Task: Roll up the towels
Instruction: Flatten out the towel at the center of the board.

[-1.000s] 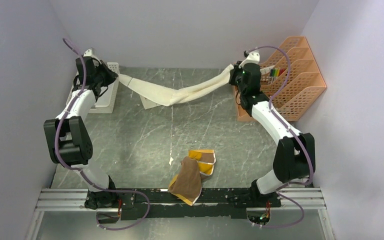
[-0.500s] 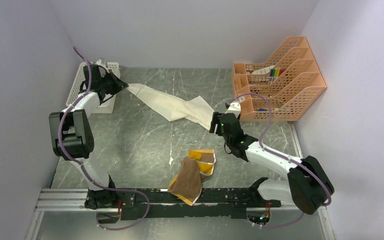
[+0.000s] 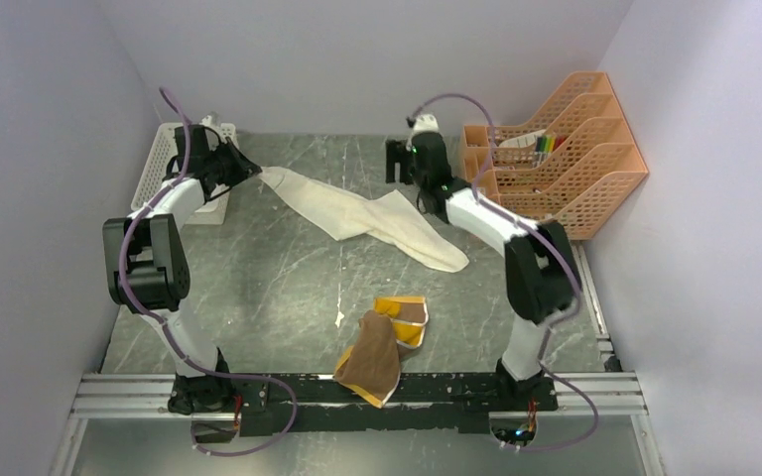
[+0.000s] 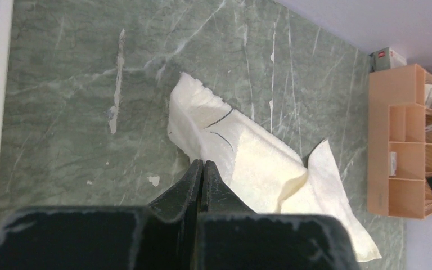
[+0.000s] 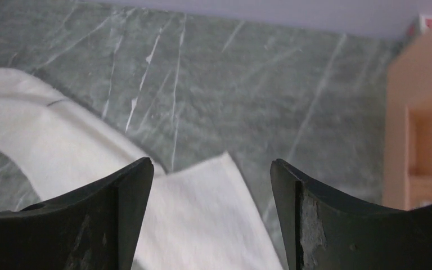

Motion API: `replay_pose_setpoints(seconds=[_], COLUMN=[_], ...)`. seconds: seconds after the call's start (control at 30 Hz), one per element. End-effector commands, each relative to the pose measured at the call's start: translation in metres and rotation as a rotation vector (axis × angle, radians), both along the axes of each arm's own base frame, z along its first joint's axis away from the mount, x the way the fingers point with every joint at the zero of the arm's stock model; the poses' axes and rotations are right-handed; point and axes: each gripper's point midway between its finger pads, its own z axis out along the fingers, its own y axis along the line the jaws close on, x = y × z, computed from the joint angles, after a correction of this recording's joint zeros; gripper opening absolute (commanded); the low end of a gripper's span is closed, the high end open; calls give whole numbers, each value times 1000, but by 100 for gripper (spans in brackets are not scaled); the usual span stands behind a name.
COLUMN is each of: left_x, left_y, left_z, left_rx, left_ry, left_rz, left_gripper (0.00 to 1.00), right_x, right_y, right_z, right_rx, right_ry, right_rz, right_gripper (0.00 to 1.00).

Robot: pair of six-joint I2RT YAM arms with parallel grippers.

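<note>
The cream-white towel (image 3: 357,213) lies stretched on the green table, running from back left toward the middle. My left gripper (image 3: 248,169) is shut on its left corner; in the left wrist view the pressed-together fingertips (image 4: 202,163) meet the towel (image 4: 259,163). My right gripper (image 3: 394,162) hangs open and empty at the back centre. In the right wrist view the towel's free end (image 5: 202,225) lies on the table below the wide-apart fingers of this gripper (image 5: 211,166). The brown towel (image 3: 372,357) sits crumpled near the front edge, with its mustard-yellow side (image 3: 402,309) showing.
An orange file organiser (image 3: 556,149) stands at the back right, just right of the right gripper, and shows in both wrist views (image 4: 394,140) (image 5: 422,112). A white basket (image 3: 159,174) sits at the back left beside the left arm.
The right gripper opened and let go of the cream towel, then swung to the back centre. The towel dropped from its hanging stretch onto the table. The left gripper stayed shut on its corner.
</note>
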Motion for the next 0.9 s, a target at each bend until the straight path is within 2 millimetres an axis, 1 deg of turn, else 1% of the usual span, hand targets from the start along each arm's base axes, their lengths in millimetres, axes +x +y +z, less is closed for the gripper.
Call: replay_pose_setpoints(seconds=[0.0, 0.07, 0.17, 0.23, 0.3, 0.5, 0.63, 0.87], left_x=[3, 3, 3, 3, 3, 3, 2, 2], left_y=[-4, -5, -3, -2, -2, -3, -1, 0], left_z=[15, 14, 13, 11, 11, 9, 7, 4], left_rx=[64, 74, 95, 106, 110, 114, 123, 130], left_ry=[-28, -24, -22, -18, -17, -14, -10, -1], left_rz=[-19, -24, -21, -18, -19, -26, -22, -18], left_gripper=[7, 7, 7, 7, 7, 7, 7, 7], right_x=[23, 35, 47, 50, 51, 51, 50, 46], right_y=[35, 39, 36, 32, 29, 21, 16, 4], right_z=[-47, -77, -100, -112, -120, -134, -147, -168], right_rx=[-95, -130, -146, -148, -156, -193, -227, -301], right_ry=[208, 287, 333, 355, 370, 395, 418, 447], right_rz=[233, 261, 256, 250, 243, 221, 208, 184], right_gripper=[76, 71, 62, 59, 58, 54, 52, 50])
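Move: The right hand, empty and open, is bound for the cream towel's far right corner, about 7 cm ahead, straight in line and some 17 cm below. The towel's near end lies about 12 cm back and 9 cm to this hand's right; the orange organizer stands 25 cm right and 8 cm ahead. From the left hand, which still holds the towel's left end up, that corner is about 5 cm ahead and 23 cm to the right. Swing the right gripper forward and a little left, then drop it steeply, drawing back slightly, about 15 cm down in all to hover just short of the towel's far right corner. Tip the fingers some 25 degrees further down, turn them a little counter-clockwise, and narrow them from wide to about half open. Keep the left gripper pinching its raised end nearly still. ##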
